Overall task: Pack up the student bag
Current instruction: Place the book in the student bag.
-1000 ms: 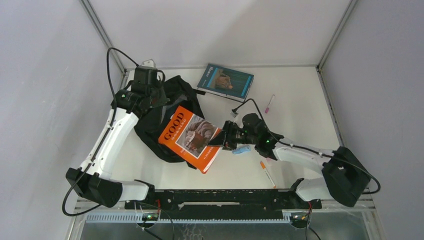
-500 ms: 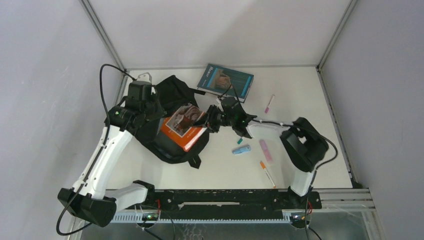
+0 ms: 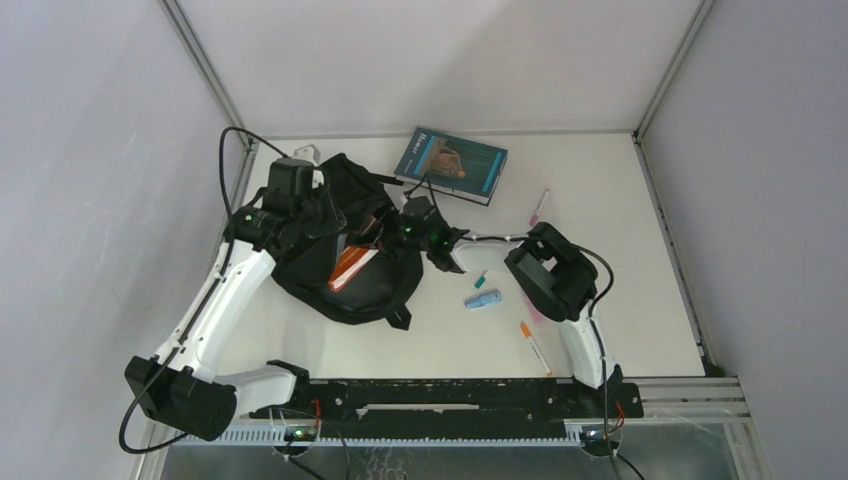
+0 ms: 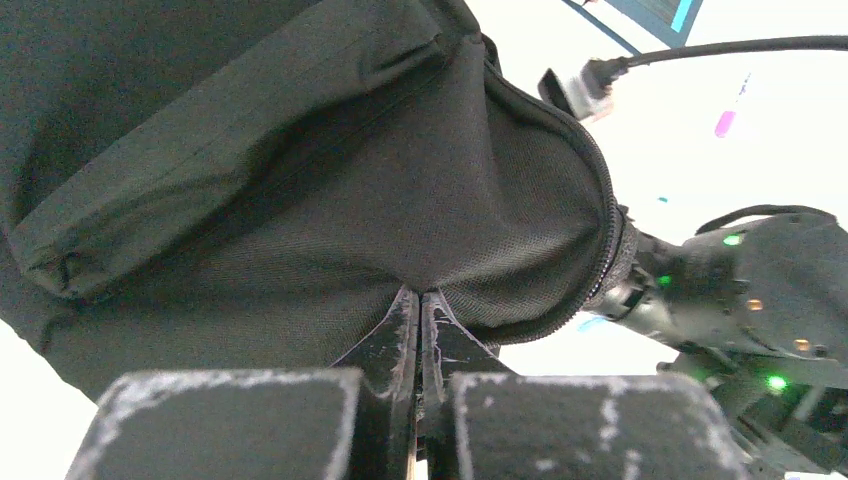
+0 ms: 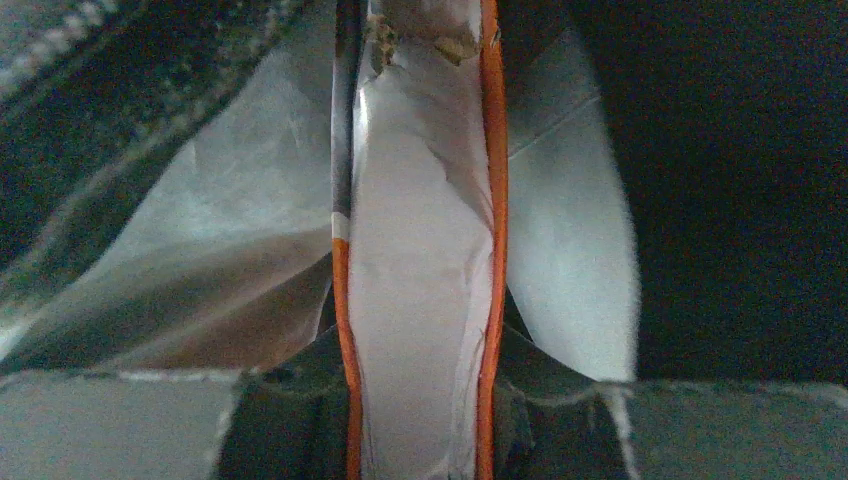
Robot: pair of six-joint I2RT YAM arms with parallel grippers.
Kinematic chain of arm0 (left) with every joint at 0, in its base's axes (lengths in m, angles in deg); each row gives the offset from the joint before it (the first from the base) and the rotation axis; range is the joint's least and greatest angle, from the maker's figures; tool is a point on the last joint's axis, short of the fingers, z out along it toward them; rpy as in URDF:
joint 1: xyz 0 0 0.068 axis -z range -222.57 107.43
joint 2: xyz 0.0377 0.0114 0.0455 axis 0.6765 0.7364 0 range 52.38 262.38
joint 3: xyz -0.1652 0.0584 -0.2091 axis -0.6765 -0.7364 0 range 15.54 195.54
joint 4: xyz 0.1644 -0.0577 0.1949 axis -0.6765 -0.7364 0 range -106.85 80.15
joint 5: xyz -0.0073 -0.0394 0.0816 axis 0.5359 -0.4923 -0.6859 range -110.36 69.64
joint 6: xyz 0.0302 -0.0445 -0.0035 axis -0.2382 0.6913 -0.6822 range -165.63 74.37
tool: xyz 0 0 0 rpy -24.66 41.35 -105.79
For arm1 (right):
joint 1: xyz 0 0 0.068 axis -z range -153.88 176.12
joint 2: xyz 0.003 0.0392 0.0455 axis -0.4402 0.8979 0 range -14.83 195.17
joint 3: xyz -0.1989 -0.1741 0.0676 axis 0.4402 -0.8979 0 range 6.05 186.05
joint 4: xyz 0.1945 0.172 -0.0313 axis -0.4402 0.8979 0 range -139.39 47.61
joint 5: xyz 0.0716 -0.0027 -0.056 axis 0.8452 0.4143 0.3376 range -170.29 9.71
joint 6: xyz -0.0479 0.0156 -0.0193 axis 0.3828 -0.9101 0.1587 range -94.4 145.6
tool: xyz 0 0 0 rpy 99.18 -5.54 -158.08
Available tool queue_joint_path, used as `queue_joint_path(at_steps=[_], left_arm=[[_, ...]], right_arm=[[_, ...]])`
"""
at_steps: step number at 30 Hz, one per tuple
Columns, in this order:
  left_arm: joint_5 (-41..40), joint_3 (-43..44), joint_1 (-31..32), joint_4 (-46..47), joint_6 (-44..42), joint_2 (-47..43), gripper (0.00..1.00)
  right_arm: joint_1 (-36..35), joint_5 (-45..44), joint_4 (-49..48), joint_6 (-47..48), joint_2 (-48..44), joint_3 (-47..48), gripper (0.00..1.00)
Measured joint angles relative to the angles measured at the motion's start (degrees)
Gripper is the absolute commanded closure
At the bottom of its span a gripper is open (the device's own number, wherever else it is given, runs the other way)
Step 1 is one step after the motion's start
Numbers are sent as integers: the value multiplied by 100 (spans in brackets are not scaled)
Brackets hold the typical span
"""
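The black student bag (image 3: 385, 290) lies at the left of the table with its mouth facing right. My left gripper (image 3: 312, 212) is shut on a pinch of the bag's fabric (image 4: 300, 200), the fingertips (image 4: 404, 312) pressed together and lifting the upper flap. My right gripper (image 3: 392, 232) is shut on an orange book (image 3: 350, 267) that sits mostly inside the bag's mouth. In the right wrist view the book's white pages (image 5: 420, 250) run between my right gripper's (image 5: 420, 365) jaws, with the dark bag interior (image 5: 740, 180) around them.
A blue book (image 3: 450, 163) lies at the back of the table. A pink pen (image 3: 540, 208), a small teal piece (image 3: 480, 281), a blue item (image 3: 482, 299) and an orange pen (image 3: 533, 345) are scattered right of the bag. Walls enclose the table.
My right arm swung left and back, carrying the orange book from above the bag's front into its mouth. The left gripper kept hold of the bag's fabric.
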Motion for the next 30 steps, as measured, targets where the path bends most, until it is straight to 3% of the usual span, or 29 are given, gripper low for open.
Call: queue_joint_path(at_steps=[6, 9, 15, 20, 25, 30], left_arm=[[173, 66, -2, -15, 4, 33, 100], [254, 66, -7, -15, 11, 33, 100], [240, 66, -20, -11, 61, 33, 100], [229, 66, -118, 42, 131, 33, 100], [149, 52, -144, 103, 195, 35, 100], [94, 48, -166, 199, 205, 70, 100]], right_arm=[[-164, -295, -83, -24, 619, 739, 100], [-225, -505, 33, 31, 931, 1189, 91], [-330, -791, 319, 184, 1200, 1720, 36], [-402, -831, 297, 372, 1036, 1344, 6], [-483, -879, 487, 551, 422, 435, 0], [-575, -883, 785, 776, 74, 367, 0]])
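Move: The book is already partway in the student bag, on edge in the right gripper. The bag's middle lies some 3 cm left of that hand, 3 cm back and about 6 cm below. The teal book is about 15 cm ahead and 18 cm to the right, the blue marker some 14 cm back and 24 cm right, both about 10 cm lower. From the left hand, which already pinches the bag's opening, the bag's middle is about 6 cm back, straight below by some 17 cm. The book is carried about 5 cm farther left and 3 cm forward, deeper into the bag, by the right hand. Its fingers then open wide and let go, and the hand backs off some 5 cm back and 4 cm right, dipping first and then rising a little, still inside the bag's mouth. The left hand keeps its pinch on the fabric almost in place. ##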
